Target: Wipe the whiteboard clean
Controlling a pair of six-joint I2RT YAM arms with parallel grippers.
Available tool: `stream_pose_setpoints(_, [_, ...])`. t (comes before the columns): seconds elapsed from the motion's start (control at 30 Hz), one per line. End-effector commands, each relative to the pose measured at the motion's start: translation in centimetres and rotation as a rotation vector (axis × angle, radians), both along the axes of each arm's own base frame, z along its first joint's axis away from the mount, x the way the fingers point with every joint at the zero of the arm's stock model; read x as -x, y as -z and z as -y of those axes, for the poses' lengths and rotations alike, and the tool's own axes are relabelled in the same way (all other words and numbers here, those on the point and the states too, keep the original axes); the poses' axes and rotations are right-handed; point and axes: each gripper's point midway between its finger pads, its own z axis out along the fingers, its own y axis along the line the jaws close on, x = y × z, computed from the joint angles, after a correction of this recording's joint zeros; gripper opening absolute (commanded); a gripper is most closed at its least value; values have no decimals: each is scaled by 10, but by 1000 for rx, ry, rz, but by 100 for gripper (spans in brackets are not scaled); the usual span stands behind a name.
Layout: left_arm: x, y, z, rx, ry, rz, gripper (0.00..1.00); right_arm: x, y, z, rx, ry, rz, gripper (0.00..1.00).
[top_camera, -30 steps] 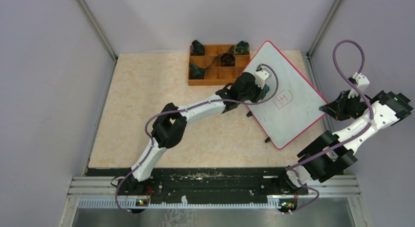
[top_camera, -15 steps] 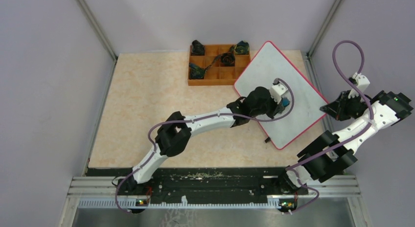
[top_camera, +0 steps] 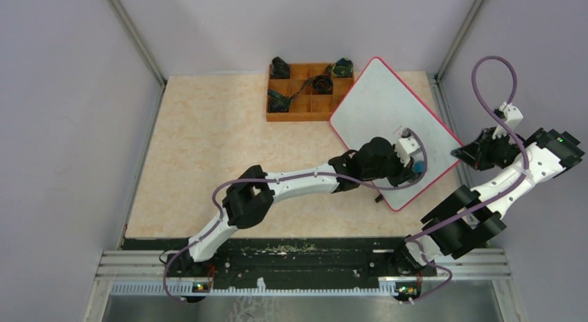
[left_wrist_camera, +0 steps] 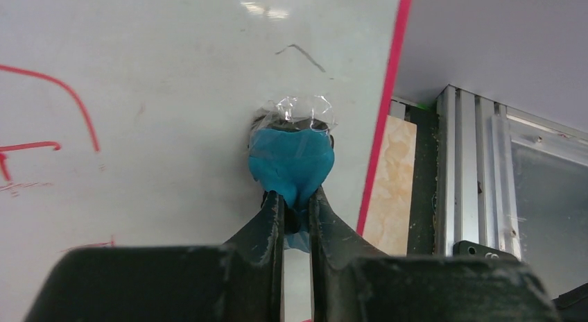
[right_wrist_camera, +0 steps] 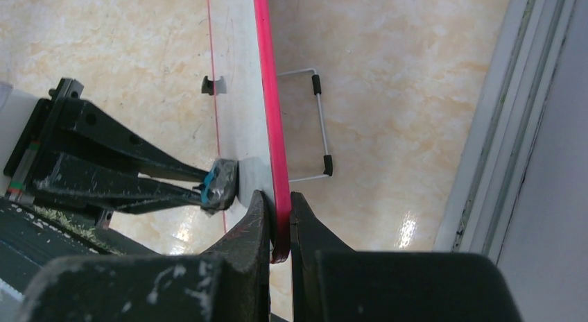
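Observation:
The whiteboard (top_camera: 378, 107), white with a thin red rim, lies tilted at the right of the table. My left gripper (top_camera: 416, 166) is over its near right part, shut on a blue eraser (left_wrist_camera: 291, 157) that presses on the board (left_wrist_camera: 173, 72) close to the red rim (left_wrist_camera: 388, 107). Red handwritten marks (left_wrist_camera: 41, 121) show left of the eraser. My right gripper (right_wrist_camera: 279, 197) is shut on the board's red rim (right_wrist_camera: 267, 93) at its right edge; in the top view it (top_camera: 463, 154) sits at that edge. The left arm hides the marks from above.
An orange compartment tray (top_camera: 305, 112) with dark objects stands at the back, touching the board's left corner. A wire foot (right_wrist_camera: 320, 124) shows under the board. Grey walls and an aluminium frame (left_wrist_camera: 471, 169) lie close on the right.
My left gripper has swept with the eraser from the board's upper left, across the red marks, down to its near right edge. The right gripper has kept its hold on the rim.

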Motion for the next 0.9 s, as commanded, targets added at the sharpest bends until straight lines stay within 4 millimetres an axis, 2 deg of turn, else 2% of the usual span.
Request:
stream_pose_setpoints(0.0, [-50, 3, -26, -23, -81, -8, 0, 6, 18, -1, 126, -89, -34, 0])
stream_pose_setpoints(0.27, [-121, 22, -75, -76, -214, -23, 0, 5, 16, -2, 127, -90, -29, 0])
stream_pose_setpoints(0.37, [-144, 31, -93, -93, -261, -31, 0, 5, 15, -1, 126, -88, -28, 0])
stream_pose_setpoints(0.47, [-158, 39, -105, -111, -293, -37, 0, 5, 15, -1, 127, -87, -27, 0])
stream_pose_setpoints(0.57, [-159, 39, -105, -103, -287, -48, 0, 5, 15, -1, 123, -86, -27, 0])
stream_pose_setpoints(0.67, [-151, 29, -95, -82, -268, -44, 0, 5, 15, -2, 118, -87, -28, 0])
stream_pose_setpoints(0.87, [-115, -12, -54, -31, -182, 3, 0, 6, 17, -2, 120, -89, -33, 0])
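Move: The left hand holds the blue eraser against the whiteboard. The remains of the red drawing lie about 12 cm ahead of this hand, 3 cm to its left and 1 cm higher. The board's clamped edge is roughly 5 cm ahead, 13 cm right and 6 cm up, and the wooden box some 28 cm ahead, 24 cm left and 15 cm lower. From the right hand, the drawing is about 7 cm ahead, 15 cm left and 7 cm down. The left hand wipes the gripped eraser about 15 cm forward and 10 cm left across the board, below the drawing. ##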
